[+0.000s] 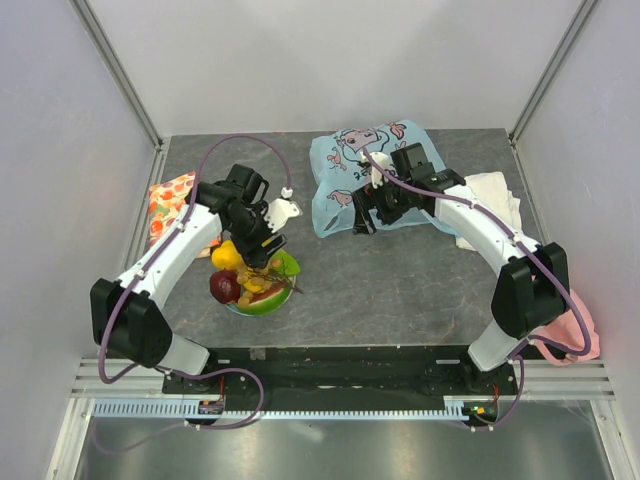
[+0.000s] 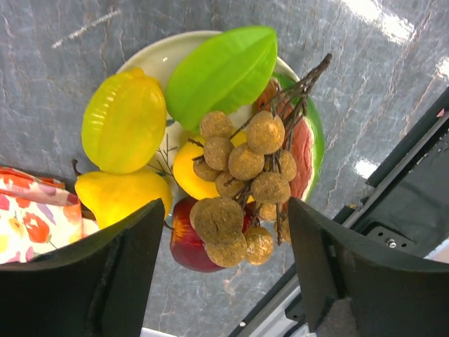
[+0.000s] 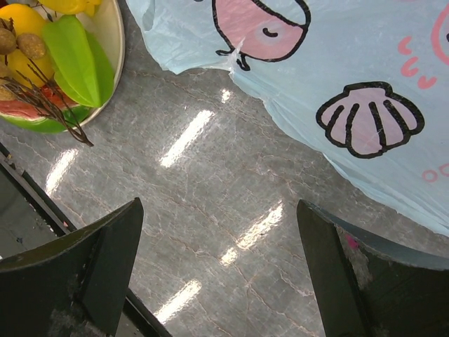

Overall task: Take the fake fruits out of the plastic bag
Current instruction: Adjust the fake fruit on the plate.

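Observation:
The fake fruits lie piled on a round plate (image 2: 156,56): a green banana-like piece (image 2: 221,74), a ribbed yellow fruit (image 2: 125,121), a yellow pear (image 2: 119,196), a dark red apple (image 2: 186,246), a watermelon slice (image 2: 303,151) and a tan grape bunch (image 2: 242,179) on top. My left gripper (image 2: 226,274) hovers open over the pile's far side, the lower grapes between its fingers without touching. The light-blue plastic bag (image 1: 350,185) lies at the back. My right gripper (image 3: 221,274) stands open over bare table beside the bag (image 3: 337,77), holding nothing.
An orange-red patterned cloth (image 1: 168,200) lies left of the plate. A white towel (image 1: 495,195) sits right of the bag, under the right arm. A pink cloth (image 1: 585,340) hangs at the table's right front edge. The black base rail (image 1: 340,360) runs along the front.

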Controlling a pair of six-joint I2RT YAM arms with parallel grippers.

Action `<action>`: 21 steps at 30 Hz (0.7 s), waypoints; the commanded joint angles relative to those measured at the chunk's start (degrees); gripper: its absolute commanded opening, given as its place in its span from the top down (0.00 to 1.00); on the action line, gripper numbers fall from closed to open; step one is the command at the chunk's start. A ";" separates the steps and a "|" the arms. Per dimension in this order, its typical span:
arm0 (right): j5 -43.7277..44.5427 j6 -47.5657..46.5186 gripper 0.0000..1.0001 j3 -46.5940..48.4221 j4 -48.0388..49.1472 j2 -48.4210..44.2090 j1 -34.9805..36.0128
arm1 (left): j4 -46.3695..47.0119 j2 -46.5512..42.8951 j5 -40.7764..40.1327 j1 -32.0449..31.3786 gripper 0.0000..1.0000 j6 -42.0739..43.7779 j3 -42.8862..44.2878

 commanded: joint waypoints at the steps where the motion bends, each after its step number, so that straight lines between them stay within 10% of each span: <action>1: -1.41 0.97 0.02 -0.51 1.70 -2.06 -0.63 | -1.91 -1.06 -2.39 -0.15 0.32 1.79 1.86; 12: -3.43 2.29 0.02 0.63 2.22 0.31 -0.81 | -5.42 -2.55 4.79 -0.06 0.98 -0.75 8.09; 21: -4.49 3.00 0.02 2.30 2.23 3.12 -0.72 | -8.24 -4.31 6.22 2.48 0.98 -2.16 9.94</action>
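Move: The left hand's open fingers are over the apple-side end of the longan bunch, whose middle is roughly 4 cm to the right, 2 cm back and 2 cm down. Around it, about 4 cm below the hand, lie the dark red apple (8 cm left, 6 cm back), the yellow pear (7 cm left, level) and the green starfruit (6 cm right, 1 cm back). From the right hand, the bunch is some 25 cm left and 12 cm back, slightly lower. The left fingers shut on the apple-side end of the longan bunch, then raise it about 5 cm. ##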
